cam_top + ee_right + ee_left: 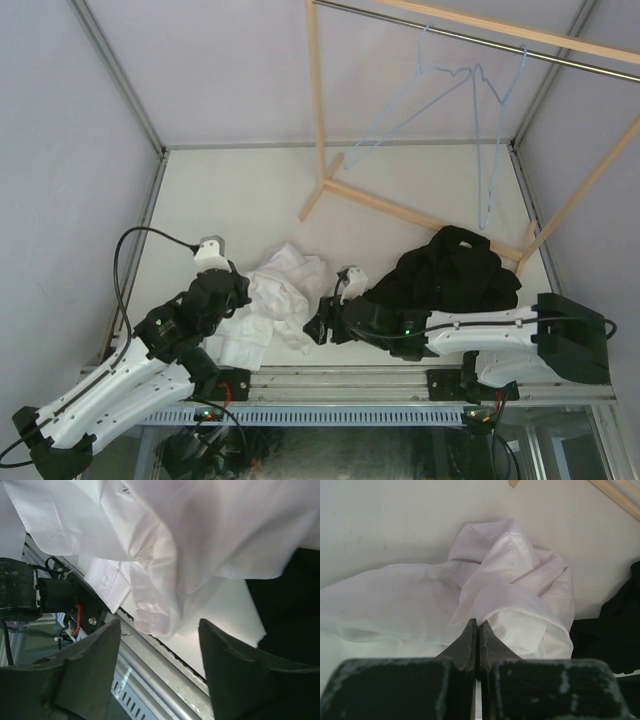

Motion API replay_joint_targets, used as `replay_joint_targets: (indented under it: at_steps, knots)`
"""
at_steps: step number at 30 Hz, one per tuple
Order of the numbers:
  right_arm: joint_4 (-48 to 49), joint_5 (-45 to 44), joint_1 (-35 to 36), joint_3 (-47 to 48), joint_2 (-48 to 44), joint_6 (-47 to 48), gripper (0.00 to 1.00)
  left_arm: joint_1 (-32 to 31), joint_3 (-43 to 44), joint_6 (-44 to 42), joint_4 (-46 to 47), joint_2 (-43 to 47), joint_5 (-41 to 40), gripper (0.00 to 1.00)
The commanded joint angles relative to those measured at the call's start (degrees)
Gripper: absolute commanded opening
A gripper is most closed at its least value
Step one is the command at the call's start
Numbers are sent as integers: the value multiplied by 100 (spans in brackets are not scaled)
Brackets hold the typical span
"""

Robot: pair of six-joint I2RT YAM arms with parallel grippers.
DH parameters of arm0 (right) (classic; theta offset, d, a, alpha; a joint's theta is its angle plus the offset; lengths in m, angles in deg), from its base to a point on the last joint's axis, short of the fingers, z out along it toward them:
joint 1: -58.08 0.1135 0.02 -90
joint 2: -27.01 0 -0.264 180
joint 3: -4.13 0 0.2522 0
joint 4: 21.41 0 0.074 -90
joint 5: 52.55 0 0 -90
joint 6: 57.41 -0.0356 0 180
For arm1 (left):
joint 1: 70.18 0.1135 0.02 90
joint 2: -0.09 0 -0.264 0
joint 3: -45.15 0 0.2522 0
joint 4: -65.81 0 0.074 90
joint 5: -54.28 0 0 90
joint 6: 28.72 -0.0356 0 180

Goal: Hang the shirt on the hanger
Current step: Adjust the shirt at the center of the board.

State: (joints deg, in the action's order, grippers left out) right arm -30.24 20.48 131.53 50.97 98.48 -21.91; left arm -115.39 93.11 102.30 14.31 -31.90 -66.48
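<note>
The white shirt [285, 292] lies crumpled on the table near its front edge, between my two arms. My left gripper [238, 292] is at the shirt's left side. In the left wrist view its jaws [478, 623] are pressed together where a fold of the shirt [510, 565] gathers at the tips. My right gripper [322, 325] sits at the shirt's right side, open. In the right wrist view a sleeve end of the shirt [150, 615] hangs just beyond the gap of the gripper [159, 627]. Two pale blue wire hangers hang from the rail at the back right.
A black garment [455, 265] is heaped right of the shirt, behind my right arm, and shows in both wrist views [620, 625] [295, 595]. The wooden rack [320, 120] stands at the back with its metal rail [470, 40]. The table's metal front edge [165, 675] lies under the right gripper.
</note>
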Motion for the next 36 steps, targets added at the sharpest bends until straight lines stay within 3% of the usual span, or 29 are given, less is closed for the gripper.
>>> replay_joint_targets:
  at_steps: [1,6,15,20,23,26,29,32,36]
  knots:
    - [1380,-27,136,98,485,153,58,30,258,4,239,-86,14,0]
    - [2008,617,-108,101,1058,38,48,29,393,-18,113,-58,-35,0]
    - [1578,323,-208,121,1405,-109,52,39,600,-41,-67,35,-55,0]
    - [2097,700,-230,121,1659,31,51,37,649,1,-144,4,-76,0]
    - [2632,1095,-235,126,1751,221,42,28,641,37,-168,24,-87,0]
    - [3034,1282,-226,122,1716,443,19,34,658,55,-209,39,-87,0]
    - [2552,726,-237,126,1371,481,9,34,751,65,-320,89,-105,0]
    - [1299,29,-294,382,813,575,1,33,827,18,-350,210,11,0]
    - [-224,-825,-318,894,326,833,0,30,828,-417,62,397,729,0]
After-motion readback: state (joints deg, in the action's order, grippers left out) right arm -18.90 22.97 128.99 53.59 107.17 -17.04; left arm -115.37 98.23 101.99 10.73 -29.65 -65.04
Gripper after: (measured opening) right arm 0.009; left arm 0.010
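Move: The hem fold of the white shirt that the right hand wants hangs roughly 5 cm to its left, level with it fore and aft, and about 5 cm below. The white shirt's pile is some 13 cm left, 3 cm ahead and 8 cm below; the black clothes pile is about 28 cm right, 9 cm ahead and 8 cm below. From the left hand, already gripping shirt cloth, that fold is about 10 cm right, 6 cm back and 10 cm lower. The right fingers shut on the white shirt's hanging fold and pinch it between their tips: the hand first swings left and sinks, each about 5 cm, then closes the half-open gripper fully while starting back up. With the fold held, it rises some 4 to 5 cm, easing forward and slightly right. The left hand keeps its closed hold on the cloth and lifts about 3 cm. ##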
